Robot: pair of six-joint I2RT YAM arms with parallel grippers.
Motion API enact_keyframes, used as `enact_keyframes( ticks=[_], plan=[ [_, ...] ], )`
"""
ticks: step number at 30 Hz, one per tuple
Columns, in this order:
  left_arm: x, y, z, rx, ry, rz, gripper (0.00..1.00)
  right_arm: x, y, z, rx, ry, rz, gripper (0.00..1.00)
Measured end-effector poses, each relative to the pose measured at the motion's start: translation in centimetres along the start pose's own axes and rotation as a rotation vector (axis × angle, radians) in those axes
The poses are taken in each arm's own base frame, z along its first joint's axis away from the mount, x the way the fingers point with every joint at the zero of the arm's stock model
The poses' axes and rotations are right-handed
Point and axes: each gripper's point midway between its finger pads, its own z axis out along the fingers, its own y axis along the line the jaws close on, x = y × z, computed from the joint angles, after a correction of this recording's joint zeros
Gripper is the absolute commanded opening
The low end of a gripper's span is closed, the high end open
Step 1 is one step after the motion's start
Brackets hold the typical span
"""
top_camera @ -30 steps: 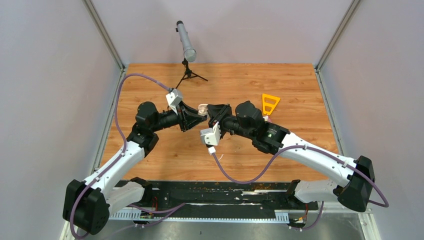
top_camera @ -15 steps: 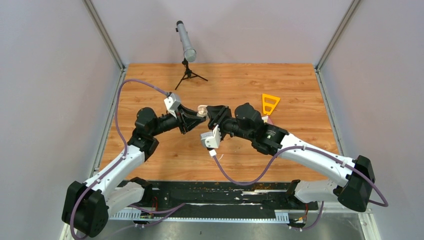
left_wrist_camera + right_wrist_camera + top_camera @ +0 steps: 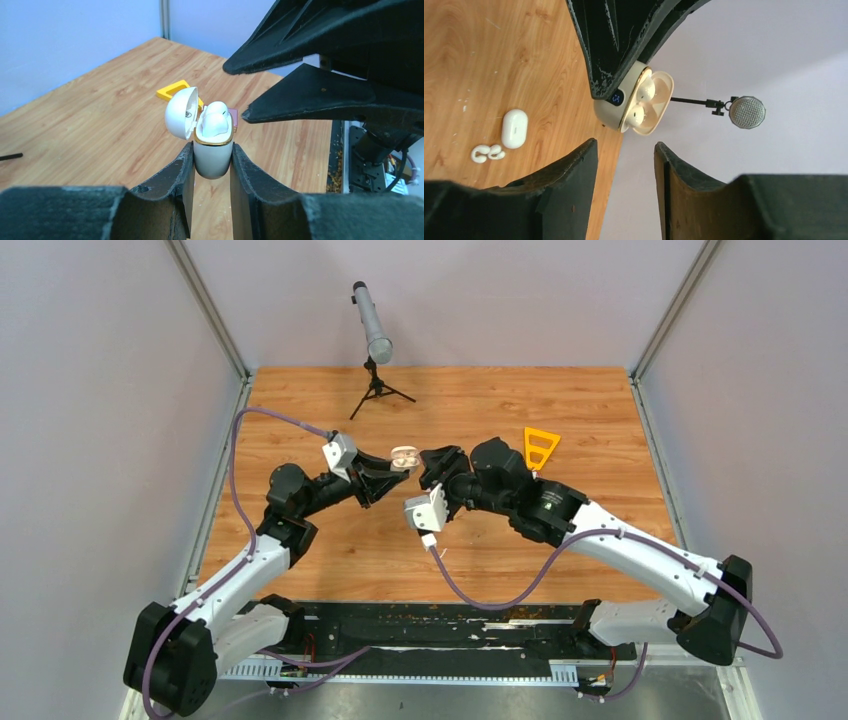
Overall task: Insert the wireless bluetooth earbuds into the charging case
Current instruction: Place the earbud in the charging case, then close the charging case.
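Note:
My left gripper (image 3: 212, 148) is shut on the lower body of the white charging case (image 3: 212, 157), holding it upright above the table with its lid (image 3: 179, 114) swung open. White wireless bluetooth earbuds (image 3: 646, 90) sit in the case's wells, one showing above the gold rim (image 3: 216, 119). My right gripper (image 3: 624, 150) stands open and empty a short way from the case (image 3: 610, 111); its black fingers (image 3: 320, 97) hang just right of the case. In the top view the case (image 3: 404, 455) sits between the left gripper (image 3: 393, 467) and the right gripper (image 3: 430, 462).
A second closed white case (image 3: 514, 128) and two loose white buds (image 3: 488, 153) lie on the wooden table below. An orange triangle (image 3: 540, 447) lies at the right. A microphone (image 3: 375, 325) on a small tripod stands at the back.
The right gripper's jaws have opened and drawn slightly away from the case. The left arm has stayed nearly in place, still holding the case.

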Motion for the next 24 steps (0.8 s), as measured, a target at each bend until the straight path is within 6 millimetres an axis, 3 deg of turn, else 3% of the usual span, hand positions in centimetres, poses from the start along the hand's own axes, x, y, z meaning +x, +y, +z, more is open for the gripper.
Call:
enact_keyframes(
  ticks=[6, 11, 14, 16, 21, 24],
  plan=[
    [0.0, -0.4, -0.2, 0.032, -0.005, 0.068, 0.00, 0.1, -0.6, -3.2, -0.055, 0.013, 0.232, 0.73],
    [0.6, -1.2, -0.4, 0.088, 0.021, 0.119, 0.00, 1.3, -3.5, -5.9, -0.118, 0.002, 0.529, 0.78],
    [1.3, -1.4, -0.6, 0.115, 0.050, 0.151, 0.00, 2.4, -4.0, -5.3, -0.215, -0.022, 0.684, 0.79],
    [1.7, -1.6, -0.8, 0.132, 0.071, 0.177, 0.00, 2.9, -2.9, -4.0, -0.307, -0.034, 0.765, 0.79],
    [2.0, -2.0, -1.1, 0.160, 0.100, 0.226, 0.00, 2.5, 2.5, -1.3, -0.560, -0.068, 0.922, 0.79],
    [2.2, -2.2, -1.4, 0.175, 0.117, 0.251, 0.00, 1.7, 3.3, -1.2, -0.608, -0.100, 0.950, 0.79]
  ],
)
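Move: The charging case, open with both earbuds already in it, is pinched in the left fingertips, its middle about 1 cm ahead, 1 cm right and 2 cm above that hand's point. From the right hand it lies some 5 cm left, 2 cm ahead and 2 cm below. On the table, about 27 cm under the right hand, a white oval box lies 4 cm ahead and 1 cm left; the small white pieces 1 cm ahead and 3 cm right. Backing off to the right and up, the empty right hand draws about 5 cm away from the charging case, then sinks roughly 8 cm and eases slightly back left; it tips steeply down by some 65 degrees as its fingers spread wide. The left hand keeps its pinch and brings the case a few centimetres back and down, tilting its top back and to the right. ##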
